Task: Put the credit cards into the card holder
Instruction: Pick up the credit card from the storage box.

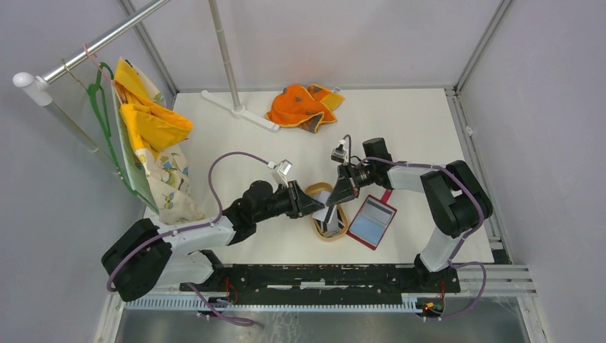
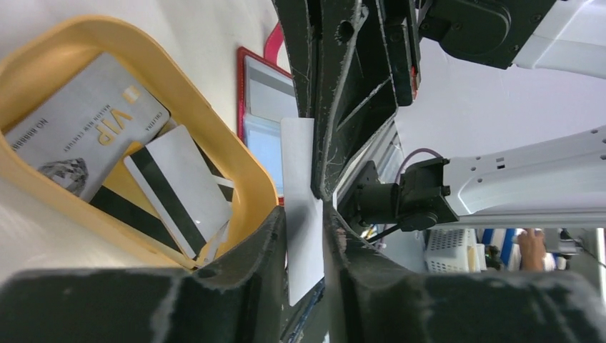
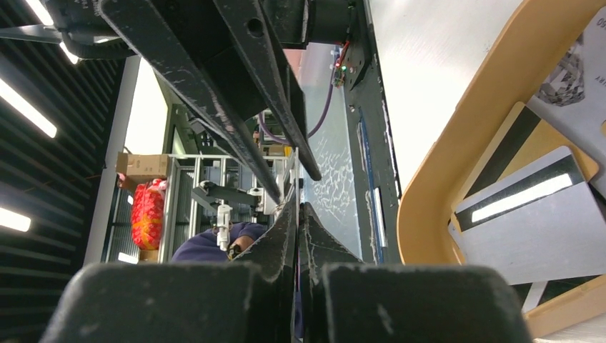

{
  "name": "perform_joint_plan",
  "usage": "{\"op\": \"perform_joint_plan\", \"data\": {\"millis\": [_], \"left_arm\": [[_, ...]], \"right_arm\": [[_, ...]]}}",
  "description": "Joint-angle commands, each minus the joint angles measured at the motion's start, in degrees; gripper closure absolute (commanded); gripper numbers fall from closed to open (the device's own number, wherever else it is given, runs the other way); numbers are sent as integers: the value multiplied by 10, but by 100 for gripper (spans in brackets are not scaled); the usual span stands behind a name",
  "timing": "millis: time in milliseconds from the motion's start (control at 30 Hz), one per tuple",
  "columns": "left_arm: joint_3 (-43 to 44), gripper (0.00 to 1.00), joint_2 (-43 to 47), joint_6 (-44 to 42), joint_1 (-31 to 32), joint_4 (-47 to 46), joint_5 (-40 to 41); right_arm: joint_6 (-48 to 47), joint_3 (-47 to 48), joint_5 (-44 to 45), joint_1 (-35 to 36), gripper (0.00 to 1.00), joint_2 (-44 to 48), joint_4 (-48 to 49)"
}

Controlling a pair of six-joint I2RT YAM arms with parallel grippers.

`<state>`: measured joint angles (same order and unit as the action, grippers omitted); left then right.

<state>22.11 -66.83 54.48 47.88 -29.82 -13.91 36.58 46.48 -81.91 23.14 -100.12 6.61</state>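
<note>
A white credit card (image 2: 300, 207) hangs over the tan tray (image 1: 321, 236). My right gripper (image 1: 337, 199) is shut on its upper end. My left gripper (image 2: 304, 211) has a finger on each side of the card's lower part, but the card does not fill the gap. Those fingers are not yet shut on it. More credit cards lie in the tray (image 2: 243, 153): a grey VIP card (image 2: 86, 121) and a white one with a dark stripe (image 2: 179, 186). The red card holder (image 1: 371, 221) lies open just right of the tray, pale blue inside. In the right wrist view the right gripper (image 3: 299, 204) shows no gap.
An orange cloth (image 1: 304, 107) lies at the back of the table. A yellow patterned cloth (image 1: 154, 128) hangs from a green hanger at the left. The white foot of a rack pole (image 1: 239, 111) stands behind the arms. The tray's rim (image 3: 429, 186) is well below the right fingers.
</note>
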Motion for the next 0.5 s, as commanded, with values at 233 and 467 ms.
{"op": "perform_joint_plan", "data": {"millis": [233, 467], "left_arm": [[12, 98, -63, 82, -2, -160, -86], [-16, 98, -6, 190, -25, -186, -101]], "right_arm": [[-106, 55, -36, 2, 77, 40, -62], [-302, 128, -28, -32, 2, 91, -216]]}}
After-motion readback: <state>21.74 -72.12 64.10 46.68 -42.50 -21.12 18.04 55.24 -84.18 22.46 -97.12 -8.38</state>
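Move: The credit card, still pinched by the right hand, reaches in between the left hand's half-open fingers; its middle lies about 2 cm to the left hand's right, 1 cm back and 1 cm lower. From the left hand the storage box is some 3 cm right, 3 cm back and 11 below, and the card holder about 15 cm right, 6 back and 12 below. From the right hand the left fingertips are about 3 cm to its left and 1 cm back, level in height. Rightward by about 1.5 cm, the left hand slides farther over the card towards the right hand while its fingers shut and pinch it; then it rises some 2.5 cm with it. The right hand holds nearly still, then opens wide, lets go of the card and lifts about 3.5 cm, edging forward and rolling some 15 degrees. ##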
